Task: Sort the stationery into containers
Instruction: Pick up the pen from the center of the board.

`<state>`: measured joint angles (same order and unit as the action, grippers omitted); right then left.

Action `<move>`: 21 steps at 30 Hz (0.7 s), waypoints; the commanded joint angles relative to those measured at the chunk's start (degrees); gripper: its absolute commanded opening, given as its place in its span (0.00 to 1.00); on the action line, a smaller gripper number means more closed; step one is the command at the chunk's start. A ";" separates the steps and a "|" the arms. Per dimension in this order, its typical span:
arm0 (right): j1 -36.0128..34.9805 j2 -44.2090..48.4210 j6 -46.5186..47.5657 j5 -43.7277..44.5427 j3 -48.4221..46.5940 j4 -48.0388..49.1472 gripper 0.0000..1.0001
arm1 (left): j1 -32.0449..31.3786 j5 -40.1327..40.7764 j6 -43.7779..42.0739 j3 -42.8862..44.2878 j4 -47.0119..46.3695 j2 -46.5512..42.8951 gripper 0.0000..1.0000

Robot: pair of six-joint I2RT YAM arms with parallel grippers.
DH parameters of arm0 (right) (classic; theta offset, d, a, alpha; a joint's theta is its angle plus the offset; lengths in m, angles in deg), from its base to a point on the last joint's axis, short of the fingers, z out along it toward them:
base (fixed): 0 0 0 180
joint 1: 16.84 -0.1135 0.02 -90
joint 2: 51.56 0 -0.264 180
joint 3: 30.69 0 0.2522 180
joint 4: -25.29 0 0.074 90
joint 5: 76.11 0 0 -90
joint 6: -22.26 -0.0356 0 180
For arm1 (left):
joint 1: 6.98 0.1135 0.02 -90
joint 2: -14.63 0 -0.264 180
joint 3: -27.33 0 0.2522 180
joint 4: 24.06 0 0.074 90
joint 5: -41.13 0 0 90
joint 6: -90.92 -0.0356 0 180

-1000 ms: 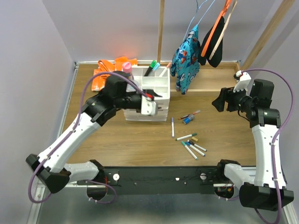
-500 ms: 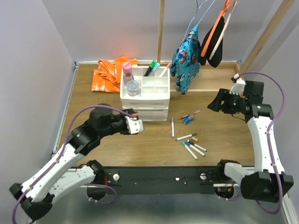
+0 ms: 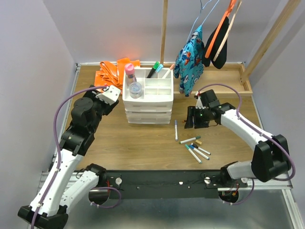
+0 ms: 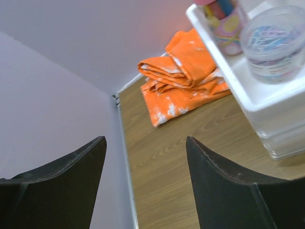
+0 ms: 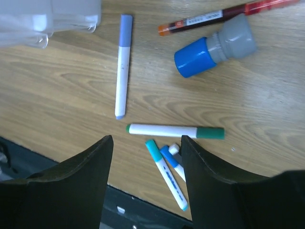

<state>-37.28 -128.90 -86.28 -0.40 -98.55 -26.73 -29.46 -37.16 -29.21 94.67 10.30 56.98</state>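
Observation:
The white drawer unit (image 3: 147, 107) stands at the back middle of the table. Its top tray holds a clear round jar (image 3: 136, 89), a pink-capped bottle (image 3: 129, 71) and a few upright markers (image 3: 154, 69). My left gripper (image 3: 112, 93) hangs open and empty just left of the unit, whose corner (image 4: 248, 95) and jar (image 4: 274, 40) show in the left wrist view. My right gripper (image 3: 189, 120) is open above loose stationery. Below it lie a purple-capped marker (image 5: 122, 67), a green-capped marker (image 5: 174, 131), a teal marker (image 5: 166, 174), a blue highlighter (image 5: 212, 47) and a red pen (image 5: 224, 16).
A folded orange cloth (image 3: 108, 76) lies at the back left, behind the left gripper. Clothes on hangers (image 3: 189, 59) dangle behind and right of the drawer unit. A wooden frame (image 3: 245, 78) runs along the back right. More markers (image 3: 198, 151) lie near the front.
The left arm pulled away from the front of the drawer unit and swung to its left side, jaws wider. The right arm came in from the far right over the loose markers.

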 commanded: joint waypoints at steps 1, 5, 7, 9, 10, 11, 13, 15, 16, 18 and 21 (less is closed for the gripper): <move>-6.43 -2.98 -7.63 9.18 1.81 10.30 0.66 | 2.96 3.68 0.16 0.65 -2.22 -1.39 0.77; -10.48 -6.32 -9.66 13.48 2.34 19.51 0.67 | 4.72 3.68 0.95 -1.46 -3.99 -2.97 0.78; -12.06 -8.08 -9.41 16.46 2.08 21.29 0.67 | 5.16 3.68 1.74 -2.16 -3.90 -3.23 0.78; -12.34 -10.27 -9.05 17.79 1.81 22.61 0.67 | 5.43 3.33 2.09 -2.34 -3.81 -3.67 0.78; -12.34 -10.90 -9.40 18.58 1.72 22.79 0.67 | 5.52 3.06 2.18 -2.60 -3.81 -3.94 0.79; -12.42 -11.51 -9.40 18.85 1.72 23.05 0.67 | 5.52 2.71 2.09 -2.69 -3.90 -4.20 0.79; -12.68 -12.57 -9.32 19.20 1.90 23.41 0.67 | 5.52 2.71 2.01 -2.78 -4.16 -4.55 0.78; -12.95 -13.18 -8.88 19.64 2.07 23.84 0.66 | 5.60 2.88 2.09 -2.78 -4.43 -4.64 0.79; -13.04 -13.88 -8.70 19.91 2.25 24.02 0.65 | 5.69 2.89 2.09 -2.69 -4.52 -4.82 0.79; -13.21 -14.68 -8.70 19.91 2.25 24.72 0.63 | 5.69 2.89 2.01 -2.78 -4.52 -5.17 0.79; -13.65 -16.17 -8.09 20.00 1.72 25.86 0.59 | 5.78 2.89 1.92 -3.22 -4.43 -5.52 0.79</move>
<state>-49.98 -142.65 -94.70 16.72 -97.00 -4.33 -24.19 -34.94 -27.98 92.18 7.59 52.74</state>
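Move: The blue-capped white pen lies about 7 cm ahead of the right hand, 8 cm to its left and some 9 cm below. The green-capped pen is almost under the hand, about 1 cm ahead and 1 cm left; the blue bottle lies about 12 cm ahead and 1 cm right, both roughly 9 cm down. The white drawer unit's middle is some 20 cm ahead and 22 cm left, about level in height. From the left hand the blue-capped pen is about 3 cm ahead, 32 cm right and 32 cm down. The open right hand swings left off the green-capped pen, then reaches forward while sinking throughout, about 5 cm each way, tipping its fingers some 10 degrees farther forward until the blue-capped pen shows between the still untouching fingertips. The empty left hand meanwhile eases about 3.5 cm left, away from the drawer unit, turning slightly counter-clockwise with its fingers kept open. ##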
